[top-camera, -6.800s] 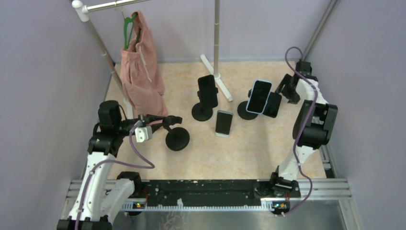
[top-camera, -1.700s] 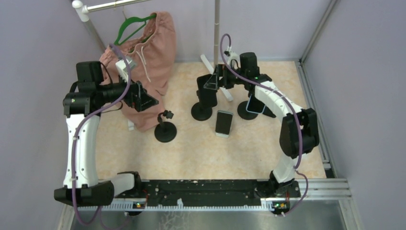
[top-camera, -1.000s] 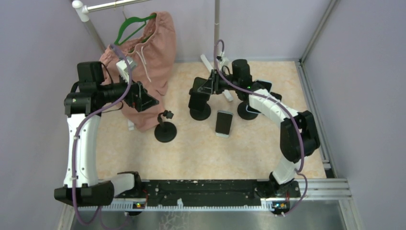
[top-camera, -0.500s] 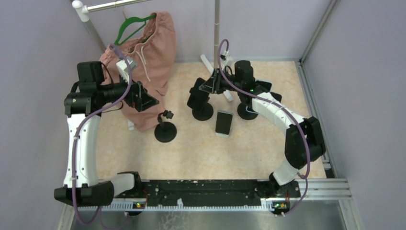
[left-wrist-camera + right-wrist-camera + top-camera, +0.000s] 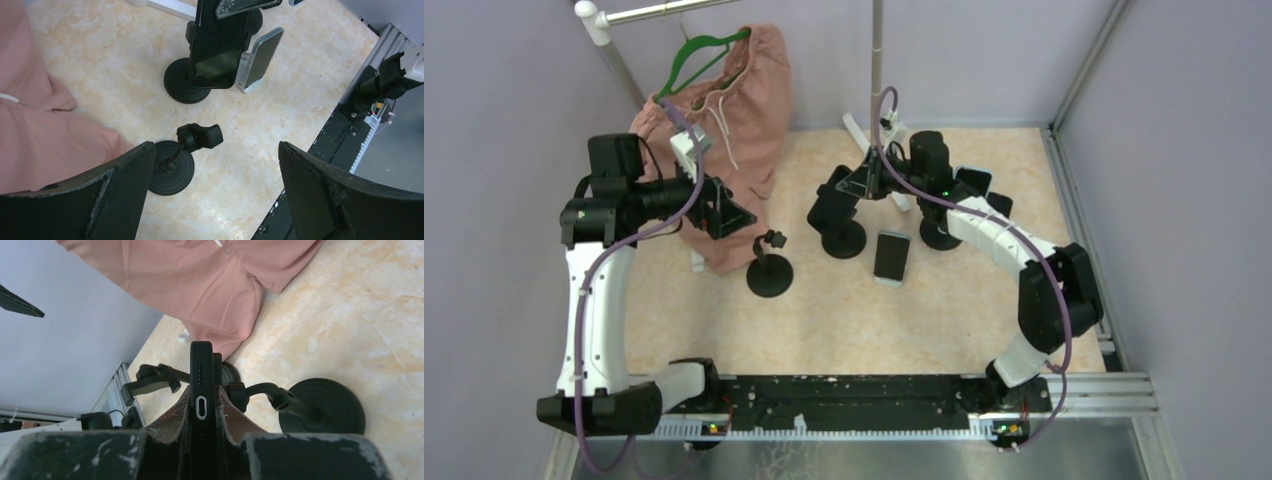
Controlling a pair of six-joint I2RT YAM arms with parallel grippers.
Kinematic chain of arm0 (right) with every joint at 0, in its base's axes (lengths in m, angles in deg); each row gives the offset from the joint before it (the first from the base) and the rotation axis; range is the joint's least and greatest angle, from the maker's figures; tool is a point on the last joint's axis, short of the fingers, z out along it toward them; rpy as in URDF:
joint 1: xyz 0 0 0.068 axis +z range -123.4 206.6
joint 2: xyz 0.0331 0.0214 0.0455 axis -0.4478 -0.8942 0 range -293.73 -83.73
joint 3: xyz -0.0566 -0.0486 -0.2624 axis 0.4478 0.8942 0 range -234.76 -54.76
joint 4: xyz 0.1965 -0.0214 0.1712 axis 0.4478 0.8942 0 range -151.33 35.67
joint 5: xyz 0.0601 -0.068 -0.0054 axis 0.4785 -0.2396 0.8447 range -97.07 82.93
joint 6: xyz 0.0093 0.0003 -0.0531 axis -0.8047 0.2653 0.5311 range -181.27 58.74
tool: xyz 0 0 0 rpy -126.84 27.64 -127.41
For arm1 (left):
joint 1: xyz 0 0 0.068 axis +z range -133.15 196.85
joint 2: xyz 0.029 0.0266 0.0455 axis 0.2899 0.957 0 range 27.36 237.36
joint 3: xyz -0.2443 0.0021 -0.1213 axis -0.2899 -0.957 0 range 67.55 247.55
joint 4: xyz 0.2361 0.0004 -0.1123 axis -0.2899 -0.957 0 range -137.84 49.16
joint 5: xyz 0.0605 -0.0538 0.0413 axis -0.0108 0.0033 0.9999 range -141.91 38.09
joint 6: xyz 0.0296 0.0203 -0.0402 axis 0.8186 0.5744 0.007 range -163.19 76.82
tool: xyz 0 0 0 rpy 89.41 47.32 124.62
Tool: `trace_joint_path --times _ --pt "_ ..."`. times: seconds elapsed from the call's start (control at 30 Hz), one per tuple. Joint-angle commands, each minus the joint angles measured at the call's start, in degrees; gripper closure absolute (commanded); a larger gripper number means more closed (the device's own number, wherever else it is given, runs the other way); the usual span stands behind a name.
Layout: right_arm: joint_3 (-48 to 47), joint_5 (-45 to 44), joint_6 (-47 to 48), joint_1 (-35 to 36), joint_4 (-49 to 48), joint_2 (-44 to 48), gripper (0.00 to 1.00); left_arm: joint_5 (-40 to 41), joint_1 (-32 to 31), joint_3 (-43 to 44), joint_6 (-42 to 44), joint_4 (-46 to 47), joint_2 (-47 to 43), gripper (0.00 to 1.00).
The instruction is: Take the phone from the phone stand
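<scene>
A black phone is in the clamp of a black phone stand at mid-table. My right gripper is shut on the phone's top end. In the right wrist view the phone's edge sits between the fingers, and the stand's arm and base lie to its right, the clamp touching the phone. In the left wrist view the phone still sits between the clamp's side grips above the base. My left gripper is open and empty, above the table.
An empty black stand is below my left gripper. A light-cased phone leans on a small white holder. Another phone is on a stand at the right. A pink garment hangs on a rack at the back left.
My right gripper swung in from the right, closed on the black phone and tilted it leftward. My left arm rose from the empty stand toward the pink garment.
</scene>
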Motion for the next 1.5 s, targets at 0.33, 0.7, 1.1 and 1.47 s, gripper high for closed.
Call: trace_joint_path --times 0.33,0.7,1.1,1.47 --pt "-14.7 10.1 -6.1 1.5 2.6 6.1 1.0 -3.5 -0.2 -4.2 4.9 1.9 -3.0 0.01" --pt "-20.7 19.2 -18.4 1.4 -5.0 9.8 1.0 -9.2 -0.5 -6.3 8.1 3.5 -4.2 0.01" --pt "-26.7 23.8 -26.1 1.6 -6.8 11.8 1.0 -10.8 -11.7 -9.0 3.2 13.0 -4.2 0.01" --pt "-22.4 23.7 -38.7 2.1 -21.0 13.7 1.0 -20.8 -14.6 -5.7 -3.1 18.7 -1.3 0.02"
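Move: The right fingers already pinch the upper end of the phone in the middle stand; the phone's middle lies about 4 cm left of that hand, 3 cm back and 5 below, the stand's base 3 cm left, 1 cm back and 24 below. The silver phone is some 7 cm right and 6 back, the empty stand about 19 left and 8 back, both roughly 21 lower. From the left hand the pinched phone is about 14 cm right, 9 ahead, 13 below; the empty stand some 3 right, 3 ahead, 28 below. Keeping its pinch on the phone's end, the right hand hoists the phone with its stand still attached, some 25 cm up off the table and 14 cm back, while swinging counter-clockwise by roughly 27 degrees and tipping its fingertips upward so the stand's base swings over towards the left hand. The left hand, fingers staying wide open, first sinks slightly, then goes about 8 cm right and 4 cm back with a small rise at the end, turning clockwise to bring its jaws to the raised stand's base and stem; whether they touch can't be seen. ##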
